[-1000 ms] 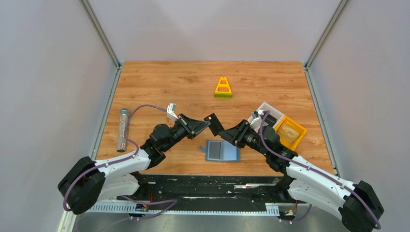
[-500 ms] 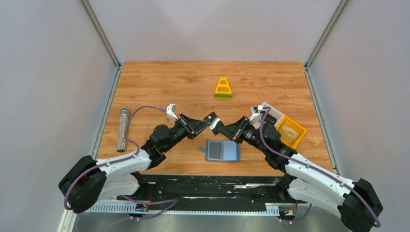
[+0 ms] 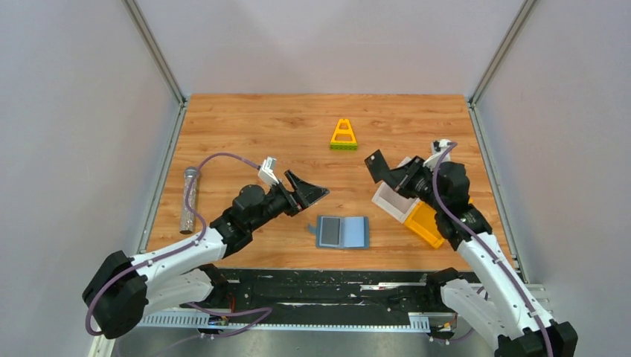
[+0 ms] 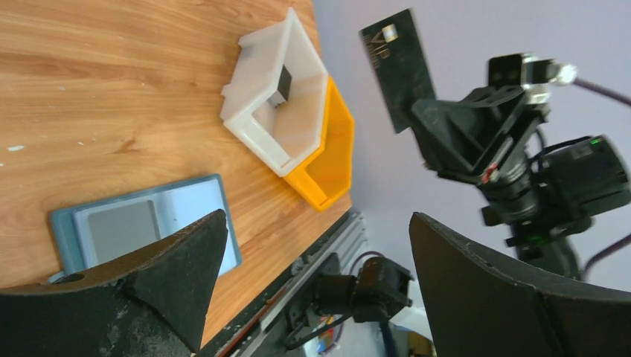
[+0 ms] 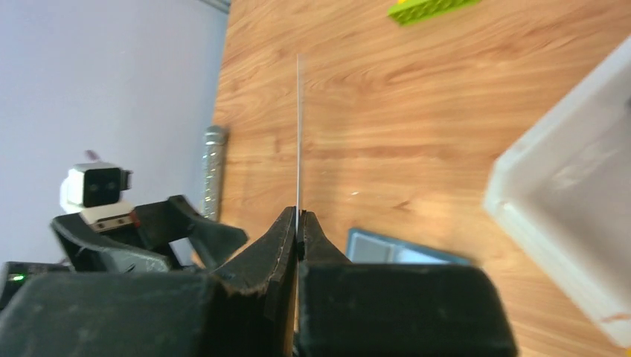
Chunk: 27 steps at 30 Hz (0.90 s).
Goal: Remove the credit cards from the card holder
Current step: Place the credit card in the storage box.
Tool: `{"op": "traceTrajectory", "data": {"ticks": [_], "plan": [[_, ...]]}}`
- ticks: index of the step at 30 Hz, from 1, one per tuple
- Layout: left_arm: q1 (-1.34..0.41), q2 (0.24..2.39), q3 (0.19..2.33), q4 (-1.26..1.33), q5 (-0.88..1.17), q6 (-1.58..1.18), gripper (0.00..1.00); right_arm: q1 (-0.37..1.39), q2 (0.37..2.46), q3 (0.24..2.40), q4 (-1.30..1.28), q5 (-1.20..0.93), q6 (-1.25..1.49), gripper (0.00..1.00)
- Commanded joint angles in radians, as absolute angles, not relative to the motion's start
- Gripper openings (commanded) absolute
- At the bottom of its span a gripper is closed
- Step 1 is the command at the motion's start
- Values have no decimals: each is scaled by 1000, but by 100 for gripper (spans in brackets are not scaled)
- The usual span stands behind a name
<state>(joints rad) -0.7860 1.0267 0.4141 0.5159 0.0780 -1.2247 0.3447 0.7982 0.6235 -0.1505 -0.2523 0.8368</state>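
Observation:
The slate-blue card holder (image 3: pixel 343 232) lies open and flat on the table near the front edge, with a grey rectangle on its left panel; it also shows as the card holder (image 4: pixel 149 230) and card holder (image 5: pixel 402 254). My right gripper (image 3: pixel 388 172) is shut on a dark credit card (image 3: pixel 377 164), held in the air above the bins at the right. That card (image 4: pixel 398 67) stands flat-on in the left wrist view, and edge-on as a thin card (image 5: pixel 298 126) between the shut right gripper (image 5: pixel 298 223). My left gripper (image 3: pixel 309 192) (image 4: pixel 316 219) is open and holds nothing, up and left of the holder.
A white bin (image 3: pixel 396 198) and a yellow bin (image 3: pixel 422 222) sit side by side under the right arm; the white bin (image 4: pixel 279 97) holds a small dark object. A yellow-green triangle toy (image 3: pixel 343 135) stands further back. A silver cylinder (image 3: pixel 188 199) lies at the left.
The card passed from hand to hand: my left gripper let go and opened wide, the right one shut on the card and swung it right, over the bins. The bins still sit where they were.

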Motion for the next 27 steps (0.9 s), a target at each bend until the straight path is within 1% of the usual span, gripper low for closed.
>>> {"op": "traceTrajectory", "data": {"ticks": [1,4,7,10,12,18,27], "plan": [[-792,993,569,148,82,-981,100,207,823,767,-428,-356,589,0],[-791,970,661,-21,61,-867,100,106,887,833,-546,-368,511,0],[-790,937,708,-168,11,-751,100,-2,961,874,-608,-456,463,0],[-790,894,741,-241,-32,-667,100,-100,1038,912,-662,-539,416,0],[-790,871,747,-278,-51,-635,100,-136,1089,943,-711,-545,386,0],[-791,814,749,-337,-82,-577,100,-168,1217,1017,-786,-519,330,0],[-790,755,729,-372,-120,-550,100,-181,1374,1070,-724,-533,373,0]]}}
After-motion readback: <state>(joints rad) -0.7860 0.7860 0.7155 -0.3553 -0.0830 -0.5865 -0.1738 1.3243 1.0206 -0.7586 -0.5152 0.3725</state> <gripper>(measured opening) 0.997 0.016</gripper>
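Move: The right hand already pinches the black card. The white half of the storage box is about 10 cm ahead, 8 cm to the right and 19 cm below, with cards already in it. The orange half is roughly level with the hand, some 17 cm to the right; the card holder is about 5 cm back and 9 cm left, 21 cm below. From the left hand, the white half is about 14 cm ahead and 26 cm right, 19 cm below. Still pinching the black card by one end in shut fingers, the right hand swings about 12 cm to the right, then sinks some 7 cm towards the white half of the storage box, edging forward and tipping its fingers down about 30 degrees. The empty left hand draws off to the left, fingers staying wide open and tipping downward. ##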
